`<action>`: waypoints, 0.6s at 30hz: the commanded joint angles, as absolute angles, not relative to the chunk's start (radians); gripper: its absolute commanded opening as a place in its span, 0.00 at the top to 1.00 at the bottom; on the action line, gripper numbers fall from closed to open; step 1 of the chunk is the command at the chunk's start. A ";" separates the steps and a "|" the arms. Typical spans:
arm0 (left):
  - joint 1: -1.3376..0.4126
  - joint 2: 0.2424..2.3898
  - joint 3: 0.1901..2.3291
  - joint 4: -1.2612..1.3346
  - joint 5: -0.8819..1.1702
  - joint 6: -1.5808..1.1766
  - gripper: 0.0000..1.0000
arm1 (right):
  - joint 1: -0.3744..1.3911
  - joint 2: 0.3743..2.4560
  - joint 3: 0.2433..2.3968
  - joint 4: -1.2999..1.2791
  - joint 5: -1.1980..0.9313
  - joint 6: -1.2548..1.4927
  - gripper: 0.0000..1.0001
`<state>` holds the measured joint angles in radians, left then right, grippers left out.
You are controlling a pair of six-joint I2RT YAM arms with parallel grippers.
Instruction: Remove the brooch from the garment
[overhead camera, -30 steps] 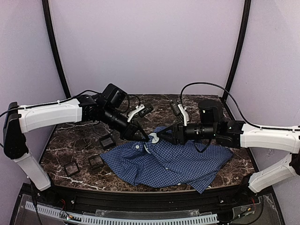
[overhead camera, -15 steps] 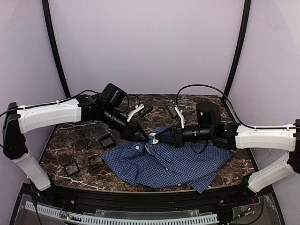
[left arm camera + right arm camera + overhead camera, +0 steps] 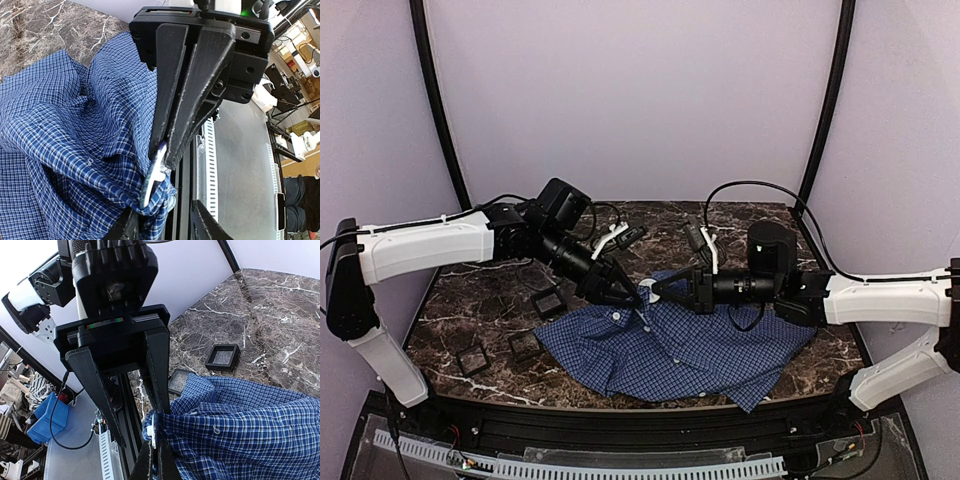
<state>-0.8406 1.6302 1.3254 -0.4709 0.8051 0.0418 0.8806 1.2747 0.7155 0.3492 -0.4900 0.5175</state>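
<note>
The blue-and-white check shirt (image 3: 700, 345) lies on the dark marble table (image 3: 470, 300), with one fold lifted at its left end. The brooch (image 3: 646, 292), a flat white-and-blue piece seen edge-on, sits in that fold. It also shows in the left wrist view (image 3: 154, 175) and the right wrist view (image 3: 155, 429). My right gripper (image 3: 657, 292) (image 3: 160, 444) (image 3: 162, 150) is shut on the brooch and the cloth round it. My left gripper (image 3: 623, 291) (image 3: 165, 225) (image 3: 142, 429) faces it, open, its fingers either side of the fold by the brooch.
Small black square trays lie left of the shirt (image 3: 550, 301) (image 3: 525, 345) (image 3: 472, 358); two of them show in the right wrist view (image 3: 222, 356) (image 3: 180, 381). White-and-black parts of my grippers show above the table (image 3: 615, 238) (image 3: 700, 235). A cable loops above the right arm.
My left gripper has edged right and down towards the right gripper. My right wrist has shifted slightly. The lifted fold with the brooch stays held in the same place.
</note>
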 commanded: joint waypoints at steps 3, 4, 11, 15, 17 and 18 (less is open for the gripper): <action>-0.846 1.626 1.311 -0.458 0.814 0.022 0.61 | 0.874 1.257 0.700 0.449 -0.505 0.537 1.00; -0.847 1.626 1.311 -0.457 0.811 0.020 0.61 | 0.874 1.255 0.700 0.450 -0.507 0.536 1.00; -0.847 1.616 1.298 -0.410 0.822 -0.028 0.77 | 0.875 1.268 0.692 0.462 -0.550 0.543 1.00; -0.846 1.609 1.291 -0.385 0.836 -0.044 0.94 | 0.875 1.283 0.690 0.456 -0.566 0.549 1.00; -0.846 1.607 1.286 -0.375 0.837 -0.048 0.98 | 0.874 1.286 0.686 0.463 -0.571 0.554 0.98; -0.846 1.606 1.284 -0.372 0.837 -0.050 0.99 | 0.874 1.288 0.686 0.463 -0.574 0.555 0.95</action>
<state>-0.8406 1.6302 1.3056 -0.4206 0.8257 -0.0341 0.8806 1.2774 0.6979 0.4049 -0.5354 0.5358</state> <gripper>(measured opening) 0.039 0.018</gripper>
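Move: The brooch stands edge-on between the two grippers, only about 2 cm to the right of the left hand's open fingers and level with them, with the garment bunched around it. It lies roughly 1 cm to the left of the right hand, whose fingers are already shut on it. From the left hand, one black box sits on the table some 18 cm left and 6 cm ahead, another about 22 cm left and 4 cm back, both roughly 11 cm below. Around the brooch's near edge and the cloth beside it, the left fingers, over a third open, stay put briefly and then shut almost fully, pinching there while that hand holds its place. The right fingers keep their shut grip on the brooch's other side as the right hand eases back towards the robot by under 1 cm, rising about half a centimetre. ##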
